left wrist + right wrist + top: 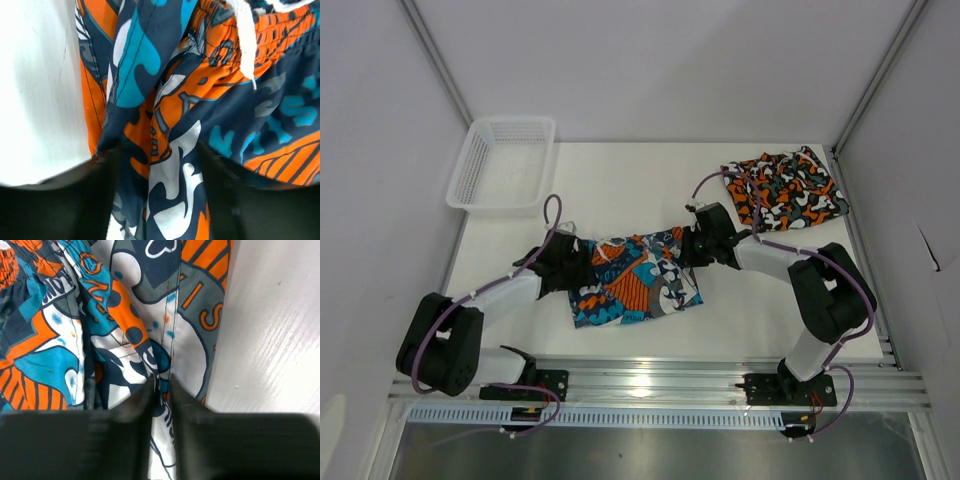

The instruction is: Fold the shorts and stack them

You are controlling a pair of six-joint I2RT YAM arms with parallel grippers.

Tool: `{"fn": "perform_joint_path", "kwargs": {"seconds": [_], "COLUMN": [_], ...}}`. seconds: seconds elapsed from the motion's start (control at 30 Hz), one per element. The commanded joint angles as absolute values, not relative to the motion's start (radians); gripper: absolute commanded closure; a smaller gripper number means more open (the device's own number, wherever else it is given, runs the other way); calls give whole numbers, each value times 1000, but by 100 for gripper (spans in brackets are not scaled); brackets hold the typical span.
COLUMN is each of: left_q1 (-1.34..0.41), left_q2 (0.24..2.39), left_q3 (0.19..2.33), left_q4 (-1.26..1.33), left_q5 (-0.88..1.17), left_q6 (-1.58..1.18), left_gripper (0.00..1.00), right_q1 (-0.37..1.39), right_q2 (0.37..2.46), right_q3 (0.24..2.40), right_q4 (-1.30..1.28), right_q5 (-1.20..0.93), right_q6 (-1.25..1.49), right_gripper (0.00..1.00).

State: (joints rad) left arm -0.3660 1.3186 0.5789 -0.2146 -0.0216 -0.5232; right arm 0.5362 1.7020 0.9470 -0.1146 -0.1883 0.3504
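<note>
The blue-teal, orange and white cartoon shorts (635, 280) lie crumpled in the middle of the table, between my two grippers. My left gripper (578, 262) is at their left edge. In the left wrist view its jaws (157, 170) stand wide apart, open, with loose fabric (175, 100) lying between the fingers (75, 200). My right gripper (692, 245) is at the shorts' right edge. In the right wrist view it (161, 390) is shut on a thin ridge of the printed fabric (125, 315). The camouflage shorts (785, 190) lie folded at the back right.
A white mesh basket (503, 165) stands at the back left corner. White enclosure walls close in the table on both sides and at the back. Bare white tabletop (270, 340) shows right of the cartoon shorts.
</note>
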Motion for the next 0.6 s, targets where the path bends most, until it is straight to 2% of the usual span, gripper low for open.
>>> {"fn": "perform_joint_path", "kwargs": {"seconds": [0.0,0.03,0.07,0.1,0.2,0.23,0.27,0.57], "left_q1": [-360,-360,-360,-360,-360,-360,-360,-353], "left_q2": [1267,1253,1241,1211,1164,1138,1126,1126], "left_q3": [604,603,604,604,607,604,603,565], "left_q4": [-209,-212,-215,-219,-241,-248,-258,-278], "left_q5": [-26,-20,-17,-9,-11,-17,-21,-92], "left_q6": [-522,-522,-522,-522,-526,-531,-535,-554], "left_gripper": [32,25,23,19,11,7,3,1], "right_q1": [531,531,531,531,531,531,531,500], "right_q2": [1694,1687,1674,1666,1617,1603,1589,1594], "right_q3": [957,956,954,951,936,931,919,897], "right_q4": [-107,-107,-107,-106,-106,-104,-101,-86], "right_q5": [-166,-167,-169,-170,-163,-161,-161,-264], "right_q6": [351,351,350,350,356,354,356,328], "right_gripper": [75,60,52,40,23,8,1,1]}}
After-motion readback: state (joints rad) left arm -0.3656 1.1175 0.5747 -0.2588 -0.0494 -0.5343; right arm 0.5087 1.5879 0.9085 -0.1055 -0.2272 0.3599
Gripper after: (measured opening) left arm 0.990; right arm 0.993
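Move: Both hands are low over the shorts being laid flat. Their middle is roughly 11 cm right and 2 cm back of the left hand, and 12 cm left and 4 cm back of the right, about 1 cm lower. The white drawstring is some 7 cm ahead and 6 cm right of the left hand; the empty basket is about 25 cm ahead and 20 cm left of it. The folded orange shorts are some 16 cm ahead and 23 cm right of the right hand. The right hand lets go of the shorts near their right edge, its nearly shut fingers spreading wide while it stays low, and only then rises about 3 cm. Meanwhile the left hand, its fingers already more than half open at the left side, opens them fully and climbs straight up roughly 5 cm off the cloth, its fingertips tipping outward by under ten degrees. ##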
